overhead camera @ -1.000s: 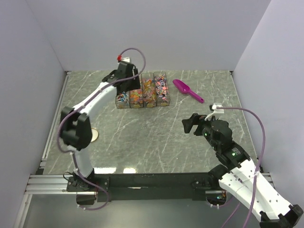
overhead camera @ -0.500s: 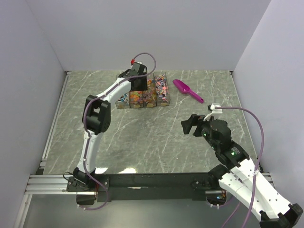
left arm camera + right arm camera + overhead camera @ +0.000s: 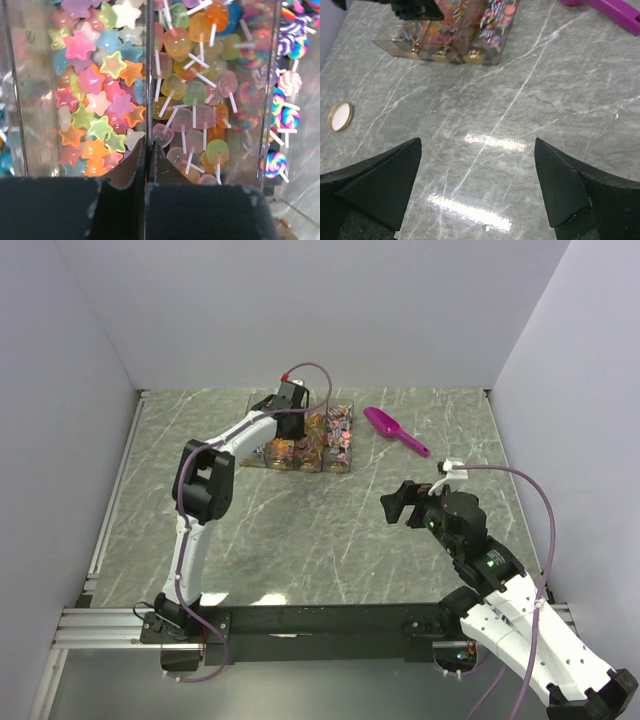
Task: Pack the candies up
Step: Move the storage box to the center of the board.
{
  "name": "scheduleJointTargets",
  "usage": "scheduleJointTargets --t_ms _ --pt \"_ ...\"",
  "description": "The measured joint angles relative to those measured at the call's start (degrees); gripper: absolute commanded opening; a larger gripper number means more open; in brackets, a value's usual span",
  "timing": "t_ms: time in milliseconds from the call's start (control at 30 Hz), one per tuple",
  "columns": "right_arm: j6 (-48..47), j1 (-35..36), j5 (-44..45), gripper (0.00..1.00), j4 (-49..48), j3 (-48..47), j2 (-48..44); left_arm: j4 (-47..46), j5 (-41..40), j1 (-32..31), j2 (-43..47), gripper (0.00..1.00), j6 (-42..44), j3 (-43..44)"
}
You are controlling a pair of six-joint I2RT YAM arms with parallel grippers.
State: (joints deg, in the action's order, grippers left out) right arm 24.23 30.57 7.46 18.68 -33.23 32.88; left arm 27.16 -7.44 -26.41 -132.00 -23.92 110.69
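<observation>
A row of clear boxes (image 3: 310, 440) holds the candies: star-shaped sweets (image 3: 95, 95) in one box, pale lollipops (image 3: 200, 95) beside them, swirl lollipops (image 3: 290, 85) further right. My left gripper (image 3: 148, 142) reaches over the row from the front left. Its jaws are shut on the thin clear wall (image 3: 148, 75) between the star box and the lollipop box. In the top view the left gripper (image 3: 290, 418) sits on the row's left half. My right gripper (image 3: 478, 141) hangs open over bare table, well short of the boxes (image 3: 455, 30).
A magenta scoop (image 3: 395, 430) lies to the right of the boxes, also in the right wrist view as the scoop (image 3: 615, 12). A round tan lid (image 3: 340, 116) lies on the marble table (image 3: 330, 530) at the near left. White walls enclose the table.
The left arm swung right along the row and its jaws closed on a box wall. The row of boxes now looks tilted and slightly shifted. The right arm has not moved.
</observation>
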Motion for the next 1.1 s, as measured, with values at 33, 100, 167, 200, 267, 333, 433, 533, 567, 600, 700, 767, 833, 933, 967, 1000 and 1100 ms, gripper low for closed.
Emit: scheduleJointTargets --t_ms 33,100,167,200,267,333,433,533,567,600,700,767,833,933,967,1000,1100 --pt "0.02 0.00 -0.09 1.00 0.00 0.00 -0.02 -0.57 0.28 -0.04 1.46 0.01 0.94 -2.16" --pt "0.17 0.00 -0.28 1.00 0.00 0.00 -0.15 -1.99 1.03 -0.28 4.72 0.01 2.67 -7.56" --pt "0.20 0.00 -0.46 1.00 0.02 0.00 -0.59 -2.60 1.64 -0.87 8.37 0.01 4.17 -12.90" --pt "0.22 0.00 -0.48 1.00 0.07 0.00 -0.87 -2.91 1.70 -1.49 10.29 0.01 4.76 -15.72" --pt "0.22 0.00 -0.46 1.00 0.24 0.00 -1.88 -3.28 1.49 -3.15 14.45 0.01 5.62 -21.59" --pt "0.20 0.00 -0.46 1.00 0.35 -0.02 -3.30 -3.23 1.33 -5.60 18.27 0.01 6.25 -26.73" --pt "0.20 0.00 -0.42 1.00 0.83 -0.02 -5.49 -2.89 1.60 -10.69 23.08 0.01 7.06 -32.94" --pt "0.20 0.00 -0.20 1.00 1.38 -0.02 -7.34 -2.75 2.47 -16.37 26.21 0.01 8.41 -36.89" --pt "0.20 0.00 -0.04 1.00 1.70 -0.02 -7.76 -2.78 3.21 -18.01 26.84 0.01 9.01 -37.66" --pt "0.22 0.00 0.04 1.00 2.03 -0.02 -8.09 -2.73 3.91 -19.17 27.19 0.01 9.62 -38.05" --pt "0.26 0.00 0.42 1.00 2.93 -0.02 -9.25 -2.64 6.56 -21.68 27.34 0.01 12.46 -38.25" --pt "0.35 0.00 0.50 1.00 3.30 -0.02 -9.94 -2.62 7.69 -21.92 27.34 0.01 14.56 -38.25" --pt "0.37 0.00 0.66 1.00 3.48 -0.02 -10.40 -2.40 8.28 -21.77 27.26 0.01 16.52 -38.07" --pt "0.35 0.00 1.01 1.00 3.89 -0.02 -10.71 -0.72 9.40 -21.40 26.47 0.01 18.97 -36.61" --pt "0.35 0.00 1.11 1.00 4.13 -0.02 -10.71 -0.31 9.84 -21.29 26.25 0.01 19.43 -36.24" --pt "0.35 0.00 1.25 1.00 4.39 -0.02 -10.71 -0.04 10.38 -21.16 26.12 0.01 19.87 -36.06" --pt "0.35 0.00 1.53 1.00 4.87 -0.02 -10.71 0.13 10.80 -21.14 26.12 0.01 20.52 -36.09"
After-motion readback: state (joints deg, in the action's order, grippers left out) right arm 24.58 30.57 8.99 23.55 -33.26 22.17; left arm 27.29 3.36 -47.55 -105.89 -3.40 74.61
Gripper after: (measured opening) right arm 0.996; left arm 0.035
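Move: About 24 cm back and 6 cm to the right of the left hand lies the open middle of the board. The storage box, its divider between stars and gummies already pinched by that hand, has its middle some 3 cm ahead. The purple scoop sits about 27 cm to the hand's right and 3 cm farther out, the white round lid 26 cm to its left and 27 cm back. For the right hand, the board's middle is roughly 17 cm left, 5 cm ahead and 20 cm below. Keeping its pinch on the storage box's middle divider, the left hand drags the box about 25 cm back towards the board's middle, nearly level, curving some 7 cm to the right in the later part. It swings the box clockwise by roughly 45 degrees, going on turning after the pull has stopped. The open, empty right hand eases a few centimetres up, back and right. ##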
